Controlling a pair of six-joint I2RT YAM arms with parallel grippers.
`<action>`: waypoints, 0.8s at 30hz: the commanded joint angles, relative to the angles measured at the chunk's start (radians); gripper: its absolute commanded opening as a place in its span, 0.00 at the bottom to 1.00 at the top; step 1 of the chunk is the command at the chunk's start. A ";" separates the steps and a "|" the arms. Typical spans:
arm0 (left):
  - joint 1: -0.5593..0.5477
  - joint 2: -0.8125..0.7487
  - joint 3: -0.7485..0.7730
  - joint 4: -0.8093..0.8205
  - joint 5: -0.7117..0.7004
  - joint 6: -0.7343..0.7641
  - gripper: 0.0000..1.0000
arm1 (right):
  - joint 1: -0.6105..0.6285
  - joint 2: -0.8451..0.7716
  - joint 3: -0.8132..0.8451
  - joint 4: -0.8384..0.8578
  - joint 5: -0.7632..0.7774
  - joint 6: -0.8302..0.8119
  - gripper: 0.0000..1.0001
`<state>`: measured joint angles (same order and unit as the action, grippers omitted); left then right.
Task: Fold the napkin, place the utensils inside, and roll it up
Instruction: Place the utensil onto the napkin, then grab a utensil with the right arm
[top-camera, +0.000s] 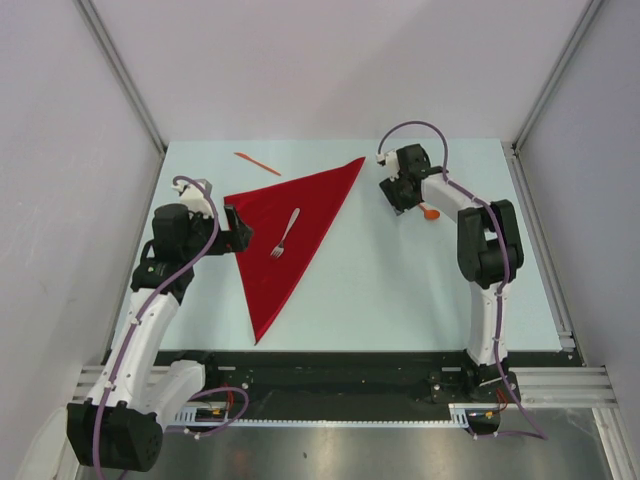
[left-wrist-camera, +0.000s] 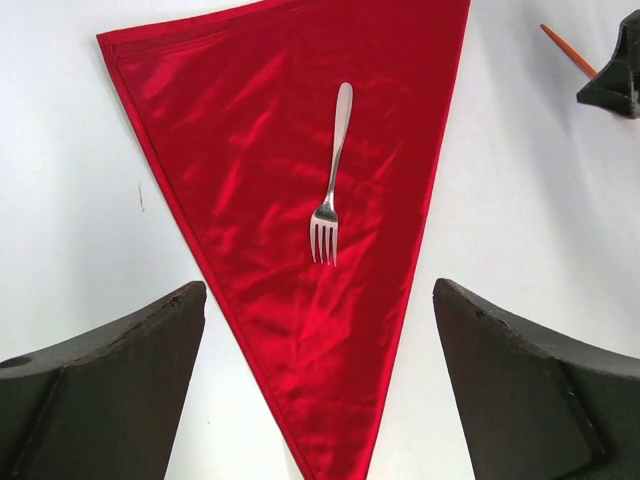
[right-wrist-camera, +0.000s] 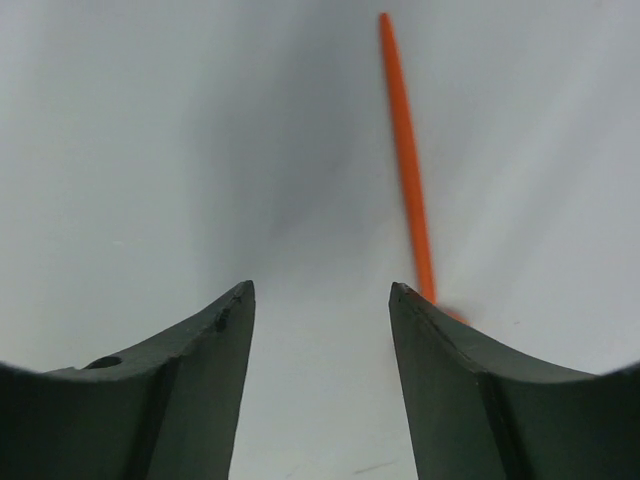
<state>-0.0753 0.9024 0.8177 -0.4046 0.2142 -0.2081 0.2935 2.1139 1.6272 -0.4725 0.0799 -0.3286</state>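
Note:
The red napkin (top-camera: 290, 230) (left-wrist-camera: 270, 150) lies flat as a triangle left of the table's middle. A silvery fork (top-camera: 284, 234) (left-wrist-camera: 335, 160) rests on it. The thin orange knife (top-camera: 257, 163) (left-wrist-camera: 568, 50) lies on the bare table behind the napkin. My left gripper (top-camera: 238, 228) (left-wrist-camera: 320, 290) hovers open over the napkin's left corner, one finger on each side. My right gripper (top-camera: 400, 200) (right-wrist-camera: 322, 290) is open and low over the table, nothing between its jaws. The orange spoon (top-camera: 429, 212) (right-wrist-camera: 405, 150) lies just outside its right finger, its bowl partly hidden.
White walls with metal corner posts (top-camera: 120, 75) close the table in at the back and both sides. A black strip and metal rail (top-camera: 330, 385) run along the near edge by the arm bases. In the left wrist view a dark part of the right gripper (left-wrist-camera: 612, 72) shows at the top right.

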 joint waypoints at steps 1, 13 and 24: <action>0.008 -0.014 -0.006 0.043 0.021 0.016 1.00 | -0.062 -0.003 0.019 0.112 -0.003 -0.150 0.63; 0.008 0.012 -0.002 0.036 0.016 0.016 1.00 | -0.134 0.095 0.050 0.048 -0.130 -0.190 0.59; 0.008 0.015 0.000 0.035 0.022 0.012 1.00 | -0.165 0.138 0.118 -0.058 -0.215 -0.118 0.26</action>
<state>-0.0753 0.9211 0.8135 -0.3981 0.2165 -0.2047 0.1379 2.2112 1.6875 -0.4477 -0.1078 -0.4862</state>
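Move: The orange spoon lies with its middle about 5 cm to the right of my right hand, 3 cm ahead and some 4 cm below, its bowl towards me and to the right. The napkin is well off to this hand's left, about 35 cm, and 7 cm back, with the fork already on it at 34 cm left and 7 cm back. From my left hand the spoon is about 49 cm to the right, 23 cm ahead and 20 cm lower. I carry my empty right hand about 6 cm to the right and 4 cm forward, just above the table, until it is over the spoon. Then I sink about 3 cm, easing a centimetre back left, and start closing the half-open fingers around the handle just above the bowl, leaving a gap still. ##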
